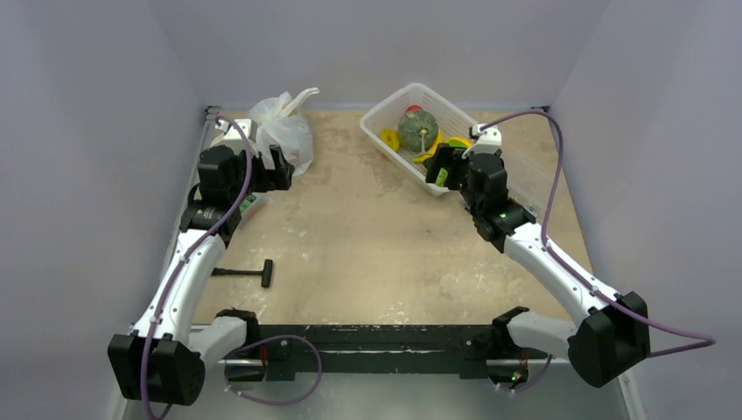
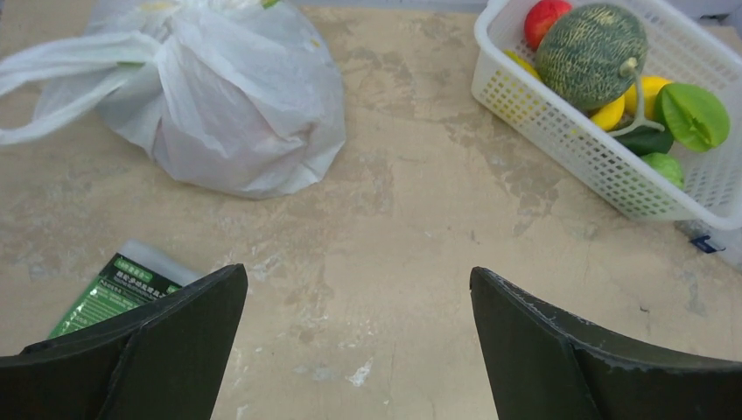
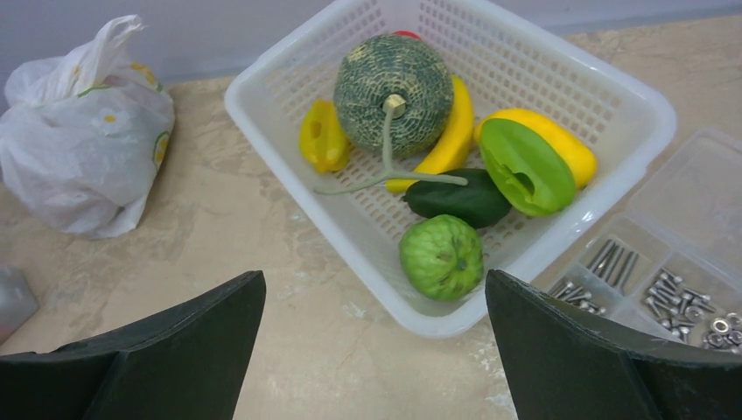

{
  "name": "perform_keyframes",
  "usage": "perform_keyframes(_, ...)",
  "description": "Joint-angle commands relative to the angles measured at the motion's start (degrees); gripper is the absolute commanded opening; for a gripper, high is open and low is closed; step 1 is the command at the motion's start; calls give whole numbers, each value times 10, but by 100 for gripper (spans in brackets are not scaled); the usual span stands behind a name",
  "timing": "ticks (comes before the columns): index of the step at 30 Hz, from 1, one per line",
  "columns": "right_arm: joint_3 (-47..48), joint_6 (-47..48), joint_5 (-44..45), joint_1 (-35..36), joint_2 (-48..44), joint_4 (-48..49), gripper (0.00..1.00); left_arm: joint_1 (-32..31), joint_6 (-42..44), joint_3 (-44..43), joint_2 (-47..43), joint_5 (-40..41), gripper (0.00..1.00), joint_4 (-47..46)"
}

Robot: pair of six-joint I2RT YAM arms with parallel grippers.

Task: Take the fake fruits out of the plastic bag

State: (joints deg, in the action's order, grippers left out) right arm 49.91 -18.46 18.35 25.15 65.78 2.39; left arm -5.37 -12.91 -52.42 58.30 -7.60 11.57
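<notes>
The plastic bag [image 1: 282, 131] is thin, white and crinkly, and lies bunched at the back left of the table with its loop handles up. It also shows in the left wrist view [image 2: 236, 105] and the right wrist view [image 3: 83, 131]. The fake fruits are in the white basket. My left gripper [image 1: 278, 171] hovers just in front of the bag, open and empty [image 2: 357, 276], with bare table between its fingers. My right gripper [image 1: 442, 168] is open and empty [image 3: 374, 278] at the near edge of the white basket, far from the bag.
The white lattice basket [image 1: 420, 86] [image 2: 490, 79] [image 3: 262, 131] at the back right holds a green squash [image 3: 394, 83], yellow and green pieces and a red fruit [image 2: 544, 19]. A clear box of screws [image 3: 674, 271] sits right of it. A black T-shaped tool [image 1: 249, 274] and a green packet [image 2: 114, 293] lie at the left.
</notes>
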Motion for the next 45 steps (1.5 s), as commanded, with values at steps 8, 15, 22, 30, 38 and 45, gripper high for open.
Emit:
perform_keyframes(8, 46, -29, -64, 38, 20, -7, 99, -14, -8, -41, 57, 7, 100, 39)
perform_keyframes(15, 43, -32, -112, 53, 7, -2, 99, -16, -38, -18, 72, 31, 100, 10)
perform_keyframes(22, 35, -34, -144, 56, -11, 10, 99, -11, -119, -64, 149, 87, 100, -22)
perform_keyframes(30, 45, -25, -112, 101, -15, -2, 99, 22, -264, -128, 266, 191, 100, -66)
perform_keyframes(38, 50, -1, -82, 153, -29, 1, 99, 22, -344, -188, 401, 262, 100, -166)
perform_keyframes(45, 56, 22, -66, 181, -27, -1, 99, 22, -342, -310, 510, 273, 97, -64)
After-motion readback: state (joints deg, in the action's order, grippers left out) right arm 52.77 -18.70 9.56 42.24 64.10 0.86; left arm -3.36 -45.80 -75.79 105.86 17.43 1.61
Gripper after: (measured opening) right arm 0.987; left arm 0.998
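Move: The knotted plastic bag stands about 20 cm ahead of the left hand, some 4 cm to its left and roughly 18 cm below. The green-labelled box lies about 12 cm left of that hand, 4 cm ahead and 23 cm down. From the right hand, the bag is roughly 42 cm to the left, 17 cm ahead and 17 cm below; the fruit basket is some 17 cm straight ahead of that hand and 21 cm down. The bag is what the left hand goes for: wide open, it first sinks about 5 cm, then reaches forward and slightly left while still sinking, some 18 cm forward in all, swinging nearly 40 degrees counter-clockwise, its left side dipping. The right hand, also open, shifts left and back away from the basket, turning counter-clockwise towards the bag. ##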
